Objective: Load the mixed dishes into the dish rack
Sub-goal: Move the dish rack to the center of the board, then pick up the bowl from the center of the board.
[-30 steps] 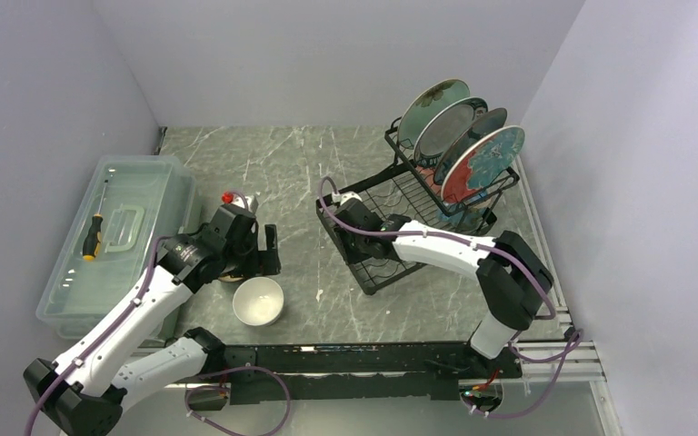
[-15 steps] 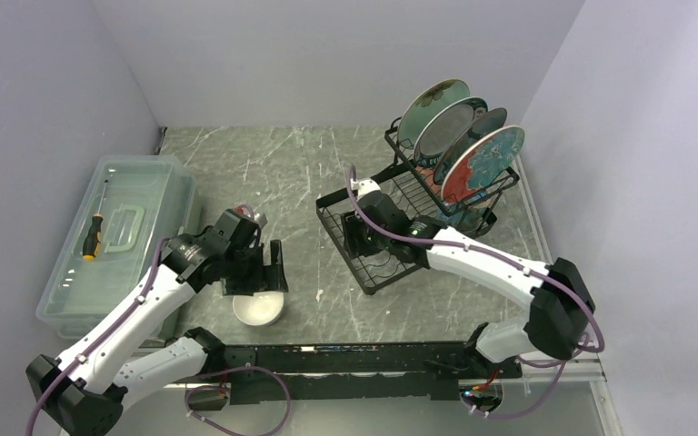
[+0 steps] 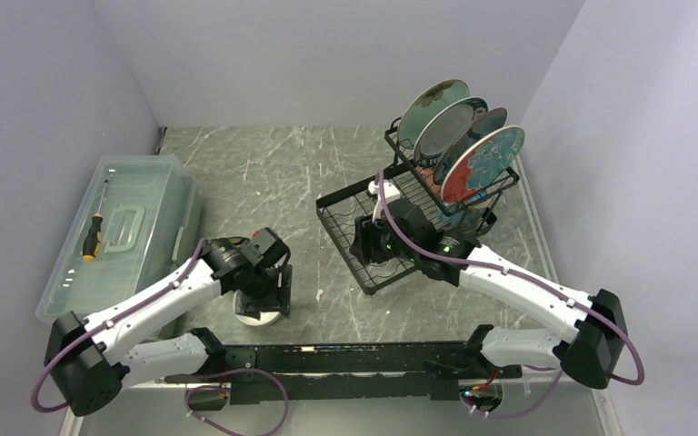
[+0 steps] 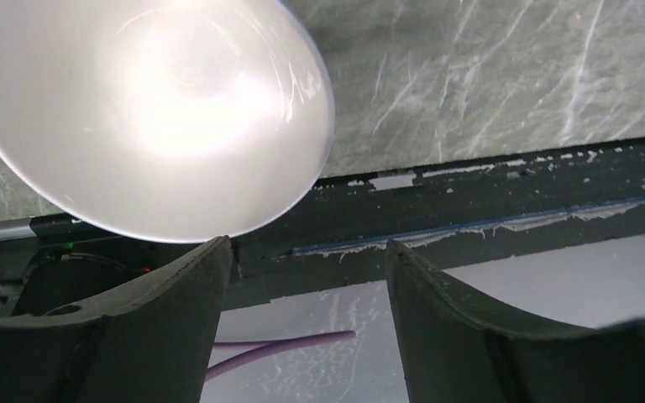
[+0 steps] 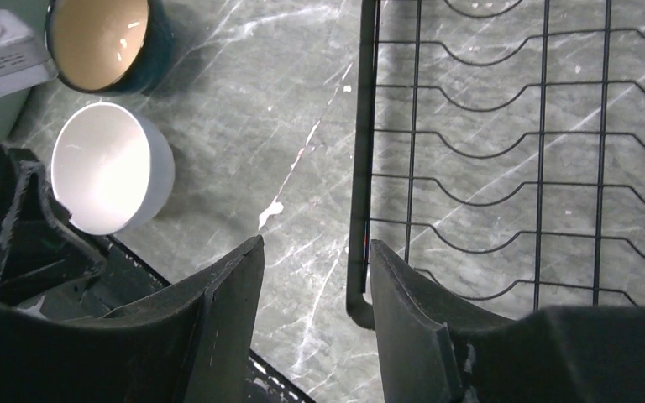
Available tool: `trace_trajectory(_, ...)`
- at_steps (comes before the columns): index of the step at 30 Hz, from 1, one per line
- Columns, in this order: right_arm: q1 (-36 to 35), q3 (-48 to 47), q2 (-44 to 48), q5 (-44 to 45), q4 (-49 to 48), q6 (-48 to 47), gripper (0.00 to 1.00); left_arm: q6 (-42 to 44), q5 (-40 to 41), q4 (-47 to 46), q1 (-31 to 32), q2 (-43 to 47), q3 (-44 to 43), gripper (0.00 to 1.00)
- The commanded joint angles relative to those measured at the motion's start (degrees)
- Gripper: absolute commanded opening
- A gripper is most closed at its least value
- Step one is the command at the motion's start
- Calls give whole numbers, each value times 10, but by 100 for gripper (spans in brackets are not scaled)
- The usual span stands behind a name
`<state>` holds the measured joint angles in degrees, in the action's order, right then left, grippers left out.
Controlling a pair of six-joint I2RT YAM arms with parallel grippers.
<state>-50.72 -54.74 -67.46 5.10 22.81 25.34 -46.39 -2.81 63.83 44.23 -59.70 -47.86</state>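
Note:
The white bowl (image 3: 256,318) stands near the table's front edge, mostly covered by my left gripper (image 3: 273,292). In the left wrist view the bowl (image 4: 143,109) lies just beyond the left fingertip, and the left gripper (image 4: 306,252) is open with nothing between its fingers. My right gripper (image 3: 373,241) hovers open over the front corner of the black dish rack (image 3: 409,186). In the right wrist view the right gripper (image 5: 315,248) straddles the rack's edge bar (image 5: 357,252). Several plates (image 3: 459,136) stand in the rack's upper slots. A blue mug (image 5: 105,42) with an orange inside sits behind the white bowl (image 5: 109,168).
A clear plastic box (image 3: 118,227) with a screwdriver (image 3: 91,236) on its lid stands at the left. Grey walls close in on both sides. The black base rail (image 3: 354,354) runs along the near edge.
My left gripper has come down toward the near edge, over the white bowl, its jaws narrowing a little. The right gripper has opened and risen over the rack.

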Motion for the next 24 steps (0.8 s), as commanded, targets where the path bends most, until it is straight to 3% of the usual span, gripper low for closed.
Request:
trace_trajectory(1,-3,22,23,-12,-20,14,52,-38,54,-29,23,-27,-15,71)
trace_trajectory(10,-4,52,52,-23,-36,25,52,-43,128,-49,44,-92,-25,65)
trace_trajectory(24,-8,65,57,-28,-37,30,52,-28,106,-128,53,-147,-17,48)
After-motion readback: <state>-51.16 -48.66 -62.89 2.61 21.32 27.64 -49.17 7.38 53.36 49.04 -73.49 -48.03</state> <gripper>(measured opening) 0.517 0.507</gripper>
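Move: The white bowl's middle lies about 5 cm ahead of the left hand, 5 cm to its left and 6 cm below. Its neighbours, from the same hand, are the tan-lined bowl some 15 cm ahead and 10 cm left, and the dish rack's near corner roughly 8 cm ahead and 22 cm right, both about 6 cm lower. From the right hand, the white bowl is about 9 cm back, 25 cm left and 15 cm below. The left hand sinks about 4 cm while reaching nearly as far forward and, late on, drifting a little right, coming down towards the white bowl's right rim as it rolls some 10 degrees to hang nearly straight down and its fingers close from about three-quarters to half open. The right hand, already off the dish rack, eases a couple of centimetres back and slightly down above the rack's near left part, then hovers there half open. ##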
